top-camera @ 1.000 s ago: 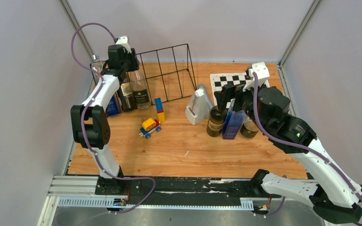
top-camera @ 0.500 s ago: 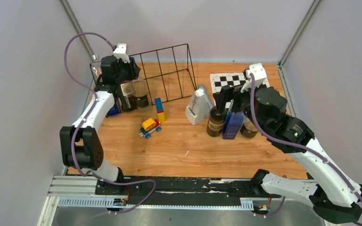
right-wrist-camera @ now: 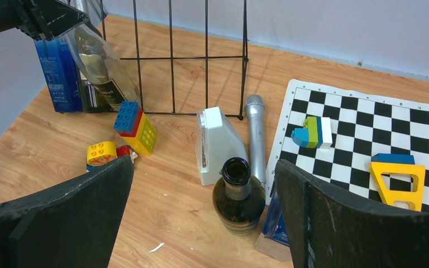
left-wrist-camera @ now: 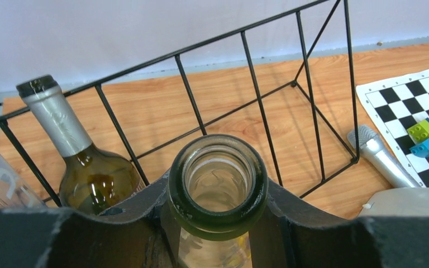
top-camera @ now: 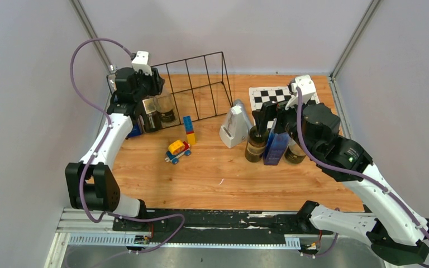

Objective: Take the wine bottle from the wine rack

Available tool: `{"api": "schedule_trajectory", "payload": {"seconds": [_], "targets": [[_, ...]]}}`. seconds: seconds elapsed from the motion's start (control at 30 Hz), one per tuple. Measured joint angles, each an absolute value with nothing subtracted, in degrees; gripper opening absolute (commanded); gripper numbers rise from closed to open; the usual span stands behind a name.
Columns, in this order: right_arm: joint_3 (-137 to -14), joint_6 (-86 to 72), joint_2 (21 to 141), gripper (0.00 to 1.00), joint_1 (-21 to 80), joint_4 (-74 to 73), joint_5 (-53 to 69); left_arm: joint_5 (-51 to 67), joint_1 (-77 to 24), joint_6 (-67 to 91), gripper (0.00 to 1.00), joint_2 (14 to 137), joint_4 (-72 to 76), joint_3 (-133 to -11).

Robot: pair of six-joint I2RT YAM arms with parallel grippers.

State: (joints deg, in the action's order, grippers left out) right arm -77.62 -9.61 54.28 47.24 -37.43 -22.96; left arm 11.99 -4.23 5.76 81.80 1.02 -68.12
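Note:
A clear glass wine bottle (left-wrist-camera: pixel 218 187) with an open mouth is clamped at the neck by my left gripper (left-wrist-camera: pixel 218 223), which is shut on it. From above, this wine bottle (top-camera: pixel 165 109) leans at the left front end of the black wire wine rack (top-camera: pixel 201 84). I cannot tell whether its base touches the rack. The rack's wires (left-wrist-camera: pixel 260 111) rise just behind the bottle mouth. A second bottle (left-wrist-camera: pixel 61 120) with a silver foil neck stands to the left. My right gripper (top-camera: pixel 271 117) hangs open, far from the rack, over a dark brown bottle (right-wrist-camera: pixel 237 195).
A blue box (top-camera: pixel 134 129) and a dark bottle (top-camera: pixel 151 120) stand by the rack's left end. A brick tower (top-camera: pixel 189 130), a toy car (top-camera: pixel 177 149), a white device (top-camera: pixel 233 127), a microphone (right-wrist-camera: pixel 255 139), a blue carton (top-camera: pixel 276 146) and the chessboard mat (top-camera: pixel 273 96) lie to the right.
My left arm has drawn back and to the left, its elbow dropping lower. The gripped clear bottle has tipped from upright to a lean. The right arm has not moved.

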Motion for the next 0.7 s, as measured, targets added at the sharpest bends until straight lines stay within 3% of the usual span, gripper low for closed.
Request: {"api": "schedule_trajectory", "payload": {"seconds": [0.7], "targets": [[-77.6,-10.1,54.3,0.99,47.2,-37.4,-23.4,14.5,-10.2,1.9,0.00,79.0,-9.2,-81.7]]}}
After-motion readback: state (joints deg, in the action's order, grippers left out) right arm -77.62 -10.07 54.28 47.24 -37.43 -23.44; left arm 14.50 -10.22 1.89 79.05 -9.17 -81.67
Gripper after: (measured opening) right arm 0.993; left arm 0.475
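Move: The left hand already holds the clear wine bottle by the neck. The standing dark bottle, foremost of those taken off, is roughly 38 cm to its right, 20 cm back and 14 cm below. The racked green bottle is some 7 cm left and 2 cm ahead; the block tower is about 12 cm right and 10 cm back. From the right hand, the standing dark bottle is 3 cm ahead, 1 cm right and 23 cm below. The left hand keeps its neck grip, raising the clear wine bottle about 9 cm and carrying it 5 cm right. ##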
